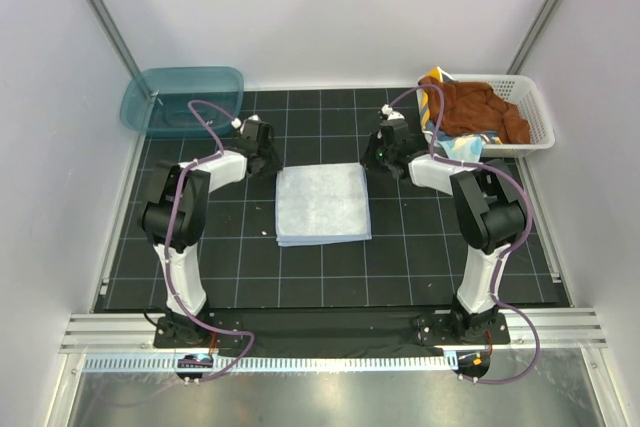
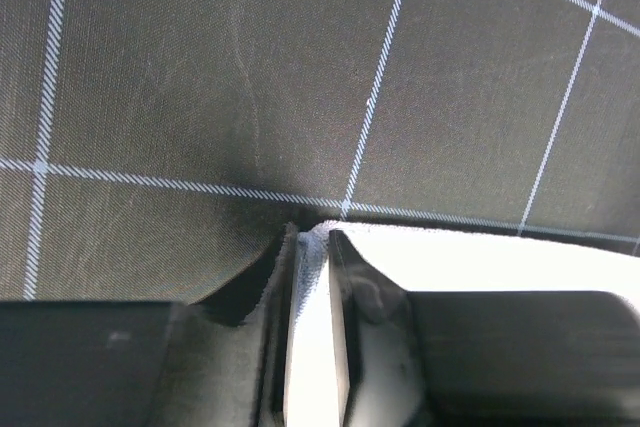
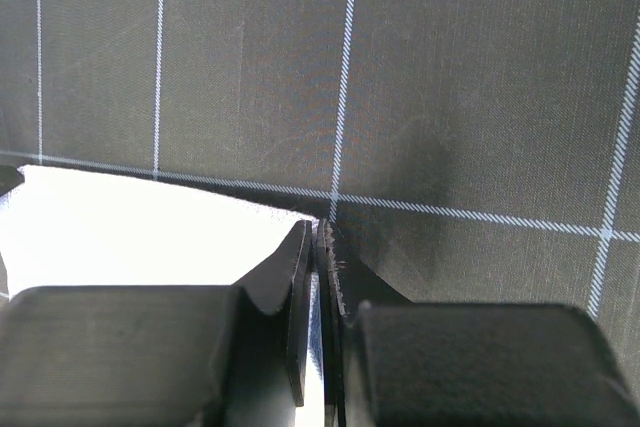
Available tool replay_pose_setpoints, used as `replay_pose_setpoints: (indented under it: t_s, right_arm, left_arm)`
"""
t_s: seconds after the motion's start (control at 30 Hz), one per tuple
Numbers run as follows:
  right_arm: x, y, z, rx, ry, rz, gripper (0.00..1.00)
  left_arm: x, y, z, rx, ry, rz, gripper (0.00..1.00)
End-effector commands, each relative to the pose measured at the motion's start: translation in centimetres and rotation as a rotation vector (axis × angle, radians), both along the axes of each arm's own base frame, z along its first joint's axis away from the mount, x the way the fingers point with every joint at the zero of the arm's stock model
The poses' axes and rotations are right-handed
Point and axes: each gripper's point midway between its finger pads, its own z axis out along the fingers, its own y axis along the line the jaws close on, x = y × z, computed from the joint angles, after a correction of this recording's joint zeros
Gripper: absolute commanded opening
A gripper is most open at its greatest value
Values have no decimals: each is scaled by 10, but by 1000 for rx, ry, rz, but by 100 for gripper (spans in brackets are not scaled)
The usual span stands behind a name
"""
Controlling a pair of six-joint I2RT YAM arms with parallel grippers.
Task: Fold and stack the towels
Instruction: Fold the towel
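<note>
A pale blue towel point(image 1: 322, 204) lies folded flat in a square on the black grid mat. My left gripper point(image 1: 270, 162) sits low at its far left corner. In the left wrist view the gripper point(image 2: 312, 237) has its jaws closed on the towel's point(image 2: 480, 257) corner, with fabric filling the narrow gap. My right gripper point(image 1: 372, 157) is at the far right corner. The right wrist view shows that gripper point(image 3: 318, 232) pinching a thin edge of the towel point(image 3: 130, 227). A rust-brown towel point(image 1: 480, 107) and a navy and yellow patterned towel point(image 1: 460, 147) lie in the basket.
A white lattice basket point(image 1: 535, 117) stands at the back right, close behind the right arm. At the back left corner is a teal plastic tub point(image 1: 183, 99). White walls enclose the mat on three sides.
</note>
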Motion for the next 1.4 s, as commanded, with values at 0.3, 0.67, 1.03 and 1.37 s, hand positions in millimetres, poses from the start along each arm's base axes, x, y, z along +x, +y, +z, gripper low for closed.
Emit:
replay_pose_setpoints:
  t_s: [0.3, 0.67, 1.03, 1.37]
  right_arm:
    - [22, 4, 20, 27, -70, -11, 11]
    - [27, 4, 21, 38, -76, -4, 11]
    - [23, 1, 33, 50, -101, -1, 11]
    - [13, -1, 52, 74, -146, 5, 11]
  left_arm:
    - [18, -3, 14, -15, -62, 2, 2]
    - [23, -9, 28, -45, -120, -28, 0]
    - [20, -9, 52, -56, -196, -48, 0]
    - [9, -13, 77, -105, -297, -95, 0]
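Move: Between the left hand's still parted fingers, right at the hand point and barely lower, lies the towel's far left corner. The folded towel's middle is about 8 cm back and 8 cm to the right, and the teal bin some 16 cm ahead and 19 cm left. The right hand already grips the far right corner at its own hand point; from that hand, the white basket stands roughly 13 cm ahead and 23 cm right. Closing its fingers fully, the left hand pinches the towel's far left corner almost in place, eases it about 1 cm forward, then lifts it some 4 cm straight up while coming back that centimetre, fingertips tilting up about 10 degrees. The right hand keeps its hold on the far right corner, going about 1 cm forward and slightly down, then back and up a centimetre. ##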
